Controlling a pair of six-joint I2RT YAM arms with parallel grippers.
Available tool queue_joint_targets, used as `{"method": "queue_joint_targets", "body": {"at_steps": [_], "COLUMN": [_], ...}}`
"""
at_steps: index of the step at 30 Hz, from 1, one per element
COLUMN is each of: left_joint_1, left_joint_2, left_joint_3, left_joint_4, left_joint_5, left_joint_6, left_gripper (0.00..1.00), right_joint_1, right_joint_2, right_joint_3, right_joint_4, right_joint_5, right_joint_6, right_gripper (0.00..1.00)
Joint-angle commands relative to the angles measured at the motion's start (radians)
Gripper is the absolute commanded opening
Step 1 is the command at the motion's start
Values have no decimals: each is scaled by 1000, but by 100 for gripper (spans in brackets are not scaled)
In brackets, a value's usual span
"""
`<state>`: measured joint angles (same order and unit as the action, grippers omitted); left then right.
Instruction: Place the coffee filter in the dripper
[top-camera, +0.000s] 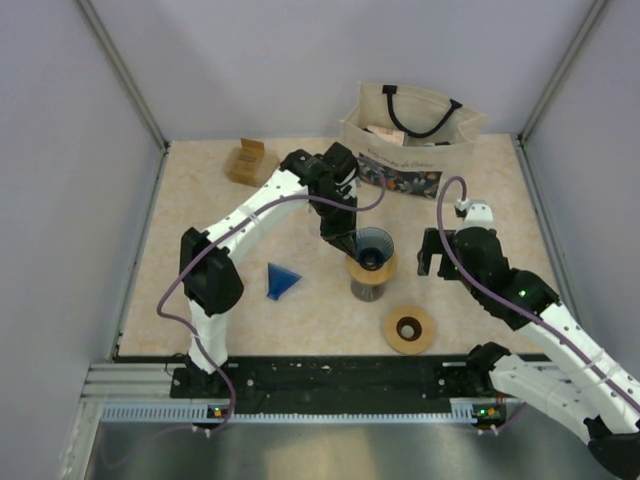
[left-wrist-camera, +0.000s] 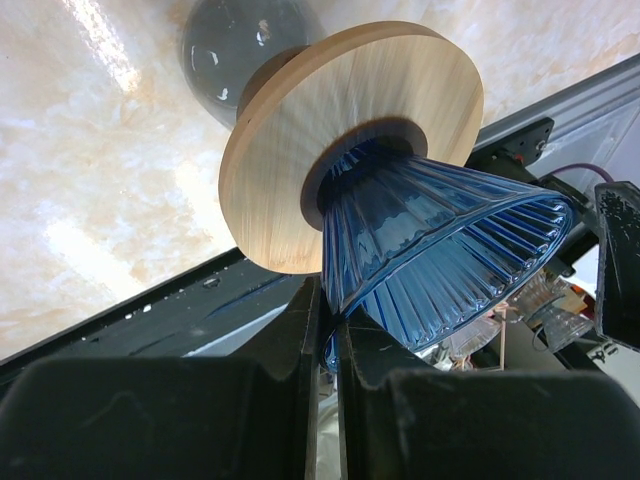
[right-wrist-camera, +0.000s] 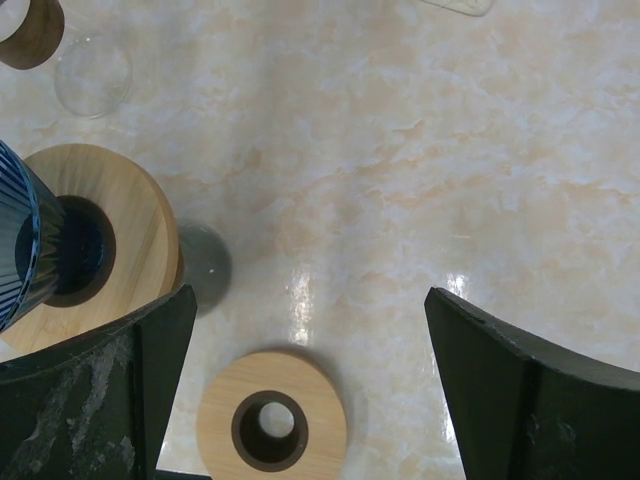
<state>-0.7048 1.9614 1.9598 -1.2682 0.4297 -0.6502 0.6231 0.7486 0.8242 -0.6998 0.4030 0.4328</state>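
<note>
The blue ribbed coffee filter (top-camera: 374, 246) sits in the dripper's wooden collar (top-camera: 372, 268) on top of a glass (top-camera: 368, 290) at the table's middle. My left gripper (top-camera: 346, 240) is shut on the filter's rim; in the left wrist view its jaws (left-wrist-camera: 328, 312) pinch the rim of the filter (left-wrist-camera: 440, 250) under the collar (left-wrist-camera: 340, 130). A blue cone, apparently a spare filter (top-camera: 282, 280), lies on its side left of the dripper, apart from both grippers. My right gripper (top-camera: 432, 252) is open and empty to the right of the dripper; the right wrist view (right-wrist-camera: 308, 295) shows table between its fingers.
A spare wooden ring (top-camera: 409, 329) lies near the front, also below the right gripper (right-wrist-camera: 270, 420). A canvas tote bag (top-camera: 410, 140) stands at the back. A small cardboard box (top-camera: 246, 160) is at the back left. A clear glass (right-wrist-camera: 92, 72) shows in the right wrist view.
</note>
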Motion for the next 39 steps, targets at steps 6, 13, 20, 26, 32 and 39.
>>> {"method": "queue_joint_targets", "body": {"at_steps": [6, 13, 20, 26, 32, 39], "left_joint_1": [2, -5, -7, -7, -7, -5], "left_joint_2": [43, 71, 77, 59, 50, 18], "left_joint_3": [68, 74, 76, 77, 96, 108], "left_joint_4": [-128, -178, -180, -174, -151, -86], "left_joint_5": [-66, -62, -85, -75, -69, -62], "left_joint_6": [43, 67, 72, 73, 72, 69], "left_gripper": [0, 0, 0, 9, 25, 40], "right_joint_1": [-10, -10, -10, -10, -10, -10], "right_joint_2": [-28, -29, -34, -32, -28, -31], "right_joint_3": [-10, -10, -13, -16, -19, -23], "right_joint_4": [17, 19, 17, 17, 23, 36], "right_joint_5": [43, 53, 59, 54, 37, 16], "right_joint_6": [26, 34, 32, 31, 24, 17], "right_gripper": [98, 98, 98, 99, 98, 99]}}
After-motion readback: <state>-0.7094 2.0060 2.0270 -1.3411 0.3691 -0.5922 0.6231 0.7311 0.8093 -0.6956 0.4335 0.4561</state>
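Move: The left hand still pinches the near rim of the coffee filter, whose tip is already in the dripper's hole; the dripper, on its carafe, is centred about 5 cm to the hand's right, level fore and aft, some 7 cm below. The spare dripper lies about 10 cm back and 14 cm right; the second filter about 2 cm ahead and 14 cm left, both roughly 18 cm lower. From the right hand the dripper is about 13 cm left, 1 cm ahead, 7 cm below. Keeping its pinch on the filter's rim, the left hand eases straight down barely half a centimetre to settle the cone in the dripper's hole, then holds still there with hardly any turn. Only at the end do the fingers open, to a bit over a third of their range, loosening their grip with the rim still between the pads, while the hand drifts about half a centimetre left and tilts a few degrees, its left side rising. ##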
